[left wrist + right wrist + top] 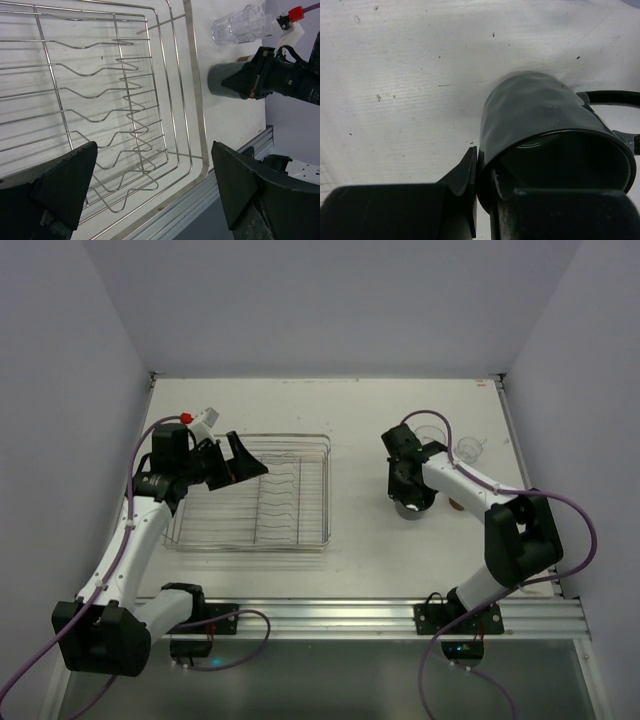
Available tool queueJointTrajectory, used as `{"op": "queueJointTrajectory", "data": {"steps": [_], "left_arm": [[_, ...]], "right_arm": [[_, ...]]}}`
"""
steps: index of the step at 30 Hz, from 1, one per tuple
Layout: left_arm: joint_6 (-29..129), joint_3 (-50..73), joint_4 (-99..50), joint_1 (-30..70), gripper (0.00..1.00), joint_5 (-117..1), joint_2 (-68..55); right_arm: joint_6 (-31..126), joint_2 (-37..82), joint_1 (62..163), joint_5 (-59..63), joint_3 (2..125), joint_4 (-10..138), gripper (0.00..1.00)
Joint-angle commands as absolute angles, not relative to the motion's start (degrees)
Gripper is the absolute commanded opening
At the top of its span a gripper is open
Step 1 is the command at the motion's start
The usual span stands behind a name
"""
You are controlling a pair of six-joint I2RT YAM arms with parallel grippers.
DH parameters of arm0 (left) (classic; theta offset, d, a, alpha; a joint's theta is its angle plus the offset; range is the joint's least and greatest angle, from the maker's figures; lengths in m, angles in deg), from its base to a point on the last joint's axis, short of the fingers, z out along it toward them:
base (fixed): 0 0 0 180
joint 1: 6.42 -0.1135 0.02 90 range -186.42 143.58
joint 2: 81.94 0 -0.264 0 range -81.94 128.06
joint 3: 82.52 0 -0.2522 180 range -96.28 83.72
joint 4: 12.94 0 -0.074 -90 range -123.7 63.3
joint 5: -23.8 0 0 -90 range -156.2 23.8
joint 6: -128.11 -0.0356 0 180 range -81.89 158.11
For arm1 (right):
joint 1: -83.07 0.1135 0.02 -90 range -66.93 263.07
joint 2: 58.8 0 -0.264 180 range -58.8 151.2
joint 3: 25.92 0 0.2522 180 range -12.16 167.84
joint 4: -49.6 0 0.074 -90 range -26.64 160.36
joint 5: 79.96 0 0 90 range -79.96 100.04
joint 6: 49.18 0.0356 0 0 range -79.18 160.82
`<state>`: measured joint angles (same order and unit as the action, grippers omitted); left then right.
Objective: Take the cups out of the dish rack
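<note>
The silver wire dish rack (300, 546) sits left of centre and holds no cups; it fills the left wrist view (197, 125). My left gripper (232, 462) hovers open and empty over the rack's left part (150, 190). My right gripper (408, 496) is shut on the rim of the dark grey-green mug (413, 510), one finger inside and one outside (482, 175). The mug (535, 115) stands upright at table level, right of the rack, and shows in the left wrist view (220, 80). Two clear tumblers (432, 434) stand behind it (240, 25).
A small brownish object (455, 505) peeks out beside my right forearm; I cannot tell what it is. White walls close the table at the back and sides. A metal rail (350, 615) runs along the near edge.
</note>
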<state>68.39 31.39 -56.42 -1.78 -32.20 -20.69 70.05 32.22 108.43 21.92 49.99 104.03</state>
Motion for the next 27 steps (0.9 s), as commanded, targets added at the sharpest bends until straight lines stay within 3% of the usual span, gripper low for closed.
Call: {"op": "queueJointTrajectory", "data": {"steps": [1, 4, 11, 17, 23, 27], "left_arm": [[66.85, 30.2, -57.38, -1.68, 1.0, -31.75, -21.04], [66.76, 30.46, -57.46, -1.68, 1.0, -31.4, -20.95], [66.41, 30.64, -57.46, -1.68, 1.0, -31.48, -21.12], [66.15, 29.67, -57.73, -1.59, 1.0, -32.62, -21.65], [65.88, 28.09, -58.87, 0.51, 1.0, -37.1, -22.09], [67.98, 27.21, -58.78, 7.62, 1.0, -43.42, -20.86]], "right_arm": [[69.38, 33.4, 108.2, 22.26, 51.38, 103.0, 0.0], [69.38, 33.66, 108.2, 22.7, 51.12, 102.83, 0.05], [69.03, 30.51, 108.2, 23.22, 50.59, 102.74, 0.55], [69.21, 25.06, 108.46, 25.42, 52.26, 106.16, 0.84], [69.38, 14.09, 108.9, 26.66, 52.18, 110.21, 0.98], [69.73, 5.73, 108.99, 23.32, 49.37, 110.39, 0.99]]}}
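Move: The right hand still pinches the left wall of the green mug, whose middle lies about 4 cm to its right, level fore and aft, and 3 cm lower. From this hand, one clear glass stands some 12 cm ahead and 7 cm right, a second glass 14 cm ahead and 17 cm right, and the steel cup 2 cm ahead and 15 cm right. The mug is roughly 39 cm right of the left hand, 2 cm ahead and 17 cm below. The right fingers let go of the green mug's left wall, opening from nearly shut to fully wide while the hand stays in place. The hand then rises away from the mug, gathering speed, about 10 cm up with only a slight drift back and right, as the wrist tilts some 15 degrees so the fingertips swing forward. ##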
